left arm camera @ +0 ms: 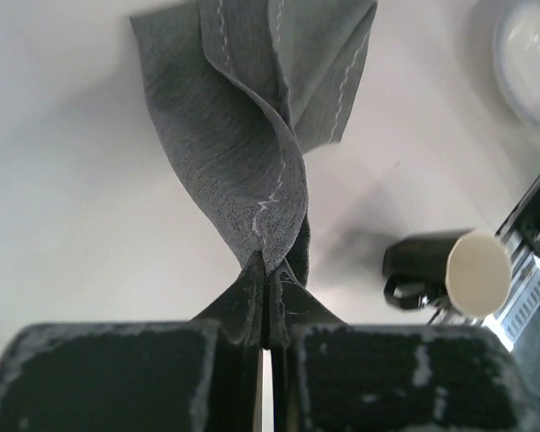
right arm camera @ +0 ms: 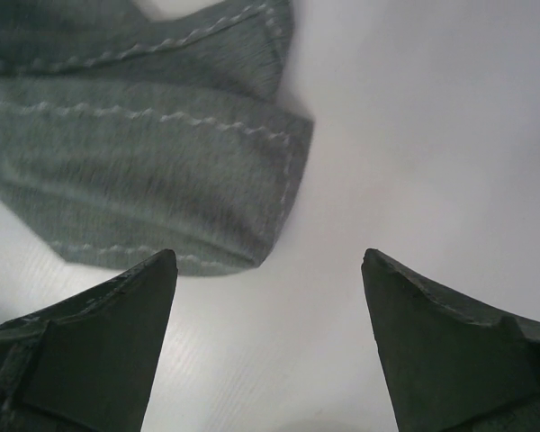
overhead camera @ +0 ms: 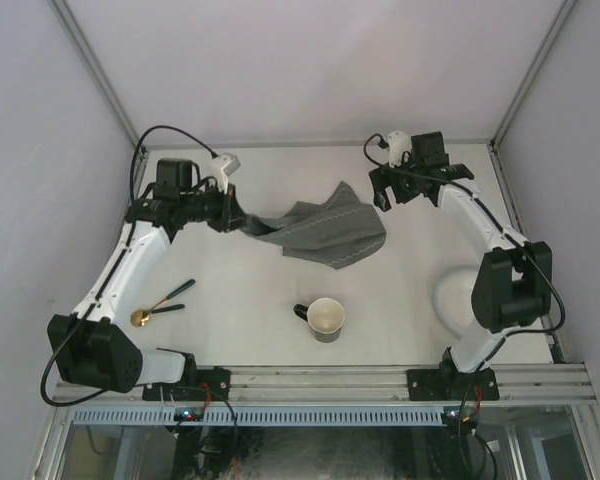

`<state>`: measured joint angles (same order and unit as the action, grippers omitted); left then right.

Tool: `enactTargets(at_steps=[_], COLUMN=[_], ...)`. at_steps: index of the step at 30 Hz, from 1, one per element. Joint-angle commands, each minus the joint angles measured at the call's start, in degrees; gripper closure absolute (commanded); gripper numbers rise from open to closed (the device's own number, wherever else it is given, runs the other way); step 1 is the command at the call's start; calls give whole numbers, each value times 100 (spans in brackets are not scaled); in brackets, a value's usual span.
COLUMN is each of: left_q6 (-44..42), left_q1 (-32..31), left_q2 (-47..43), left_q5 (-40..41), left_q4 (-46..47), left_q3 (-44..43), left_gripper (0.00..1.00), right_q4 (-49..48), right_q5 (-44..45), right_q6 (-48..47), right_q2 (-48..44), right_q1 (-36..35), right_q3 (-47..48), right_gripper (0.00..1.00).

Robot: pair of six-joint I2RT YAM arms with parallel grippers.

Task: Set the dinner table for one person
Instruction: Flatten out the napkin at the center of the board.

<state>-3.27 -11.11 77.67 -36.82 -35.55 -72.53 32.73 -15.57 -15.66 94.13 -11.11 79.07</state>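
Observation:
The dinner table is a plain off-white top. A grey stitched cloth mat lies crumpled and folded on it, toward the back middle. My left gripper is shut on the mat's left corner, and the cloth is twisted and pulled up from the pinch point. My right gripper is open just right of the mat's far corner. In the right wrist view the folded edge of the mat lies ahead and left of the open jaws, with bare table between the fingers.
A dark mug with a cream inside stands near the front middle. A gold spoon with a dark handle lies front left. A white dish sits front right, partly hidden by the right arm. Aluminium rails edge the table.

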Motion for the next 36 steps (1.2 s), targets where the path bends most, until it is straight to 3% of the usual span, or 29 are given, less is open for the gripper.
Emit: enactTargets(at_steps=[1, 13, 15, 36], left_q6=[-822, -959, -1008, -1017], left_q1=[181, 291, 360, 580], left_q2=[-390, -37, 10, 124], left_q5=[-185, -188, -173, -431], left_q4=[-598, -587, -663, -709], left_q3=[717, 684, 609, 669], left_gripper=[100, 100, 100, 99], right_q4=[-398, 257, 292, -253], right_q5=[46, -344, -326, 169], right_q6=[241, 800, 777, 445], right_q2=[718, 4182, 4555, 4366], right_q1=[-145, -893, -1006, -939], right_q3=[891, 5187, 5521, 4176], right_gripper=[17, 17, 17, 20])
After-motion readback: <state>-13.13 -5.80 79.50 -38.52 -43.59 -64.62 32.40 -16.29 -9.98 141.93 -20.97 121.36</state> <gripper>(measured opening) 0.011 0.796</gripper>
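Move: My right hand, open, is going for the far edge of the napkin, near its far point, roughly 15 cm ahead of it, 11 cm to its left and 15 cm below; the mug stands about 25 cm back and 14 cm left of this hand. My left hand already grips the napkin's near-left end; that far edge is some 25 cm ahead, 14 cm right and 22 cm below it, the mug about 17 cm back and 11 cm right. With the fingers kept wide open, I sweep my right hand forward and left over the napkin, about 15 cm each way, then sink it onto the far edge, coming back some 3 cm as it drops, for about 13 cm of descent in all. My left hand keeps its pinch and lowers its end about 7 cm, easing a little left and back, tilting some 10 degrees. ##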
